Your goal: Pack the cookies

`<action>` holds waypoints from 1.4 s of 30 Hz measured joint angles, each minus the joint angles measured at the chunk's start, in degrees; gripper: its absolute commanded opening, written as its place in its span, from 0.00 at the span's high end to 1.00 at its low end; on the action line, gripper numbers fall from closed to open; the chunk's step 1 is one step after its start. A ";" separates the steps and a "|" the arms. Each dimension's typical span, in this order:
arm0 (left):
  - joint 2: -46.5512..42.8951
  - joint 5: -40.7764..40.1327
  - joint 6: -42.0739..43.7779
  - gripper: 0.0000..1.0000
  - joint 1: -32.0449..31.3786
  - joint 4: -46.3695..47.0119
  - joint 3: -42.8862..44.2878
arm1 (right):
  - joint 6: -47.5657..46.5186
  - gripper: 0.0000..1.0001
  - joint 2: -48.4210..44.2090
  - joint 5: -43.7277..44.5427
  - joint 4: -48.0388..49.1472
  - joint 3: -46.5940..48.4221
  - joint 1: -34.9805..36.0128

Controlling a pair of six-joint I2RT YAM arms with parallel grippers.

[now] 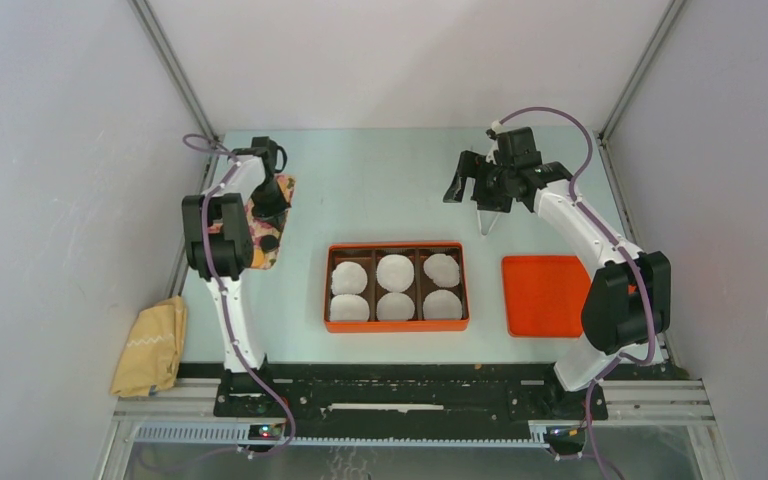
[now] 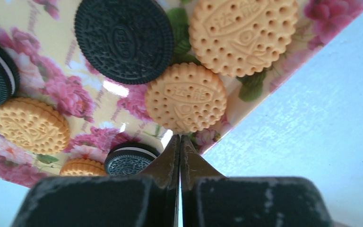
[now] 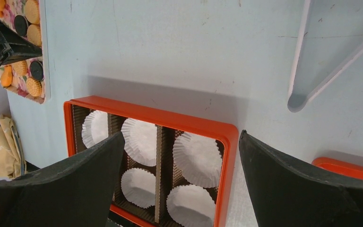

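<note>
Several cookies lie on a floral tray point(image 2: 52, 28) at the far left point(image 1: 287, 190): a tan cookie point(image 2: 185, 97), a second tan one point(image 2: 243, 33) and a black one point(image 2: 123, 38) are nearest. My left gripper point(image 2: 179, 138) is shut and empty, with its tips just short of the nearest tan cookie's edge. It hangs over the tray point(image 1: 269, 215). My right gripper point(image 3: 180, 135) is open and empty, raised above the table behind the orange box point(image 3: 227, 142). The box point(image 1: 397, 246) holds several white paper liners point(image 1: 395, 272), with no cookies in them.
An orange lid point(image 1: 545, 295) lies right of the box. A white V-shaped piece point(image 3: 307, 71) lies on the table below the right gripper point(image 1: 484, 222). A tan cloth point(image 1: 150, 345) lies at the near left. The floral tray with cookies point(image 3: 33, 12) shows in the right wrist view.
</note>
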 measured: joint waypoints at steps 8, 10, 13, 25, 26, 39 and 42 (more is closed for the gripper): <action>0.83 1.09 0.11 1.00 -1.79 -1.14 2.27 | 0.28 0.01 0.00 0.00 0.20 0.00 -0.33; 2.29 2.08 0.22 1.00 -2.95 -2.05 5.33 | 0.35 0.00 0.00 0.00 0.28 0.00 -0.39; 5.79 3.65 0.57 1.00 -5.20 -4.31 12.04 | 0.37 0.00 -0.02 -0.02 0.35 0.00 -0.57; 19.26 20.52 1.40 1.00 -12.33 -8.85 31.02 | 0.66 0.00 -0.76 -0.87 0.83 -0.09 -2.34; 19.30 20.96 1.55 1.00 -12.37 -8.72 31.02 | 0.68 0.00 -0.76 -0.90 0.83 -0.15 -2.38; -15.08 11.91 -8.87 1.00 -5.27 6.32 -0.87 | 0.92 0.00 -0.83 -1.86 1.25 -0.66 -2.40; -22.40 11.50 -13.84 1.00 5.33 11.50 -11.30 | 0.98 0.00 -1.16 -2.73 1.25 -0.70 -2.36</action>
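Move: The left hand's shut tips stand on the cookie tray just inside its right edge; the tray's middle lies about 8 cm to the left and 1 cm ahead, at tip level. A yellow cookie is about 3 cm straight ahead, one black cookie 4 cm ahead and 4 cm left, another 4 cm back and 2 cm left. The orange box's middle is roughly 32 cm right and 16 cm back. From the right hand the tray's middle is some 64 cm left, 5 cm ahead, 17 cm lower. With its shut fingertips already down on the tray, the left hand drags or pushes the tray to the right and travels on beyond it, some 17 cm right and 6 cm forward in all, nearly level. It then comes clear, lifts about 12 cm and swings fast back left over the tray and a little back, fingers still shut and tilting outward some 25 degrees. ##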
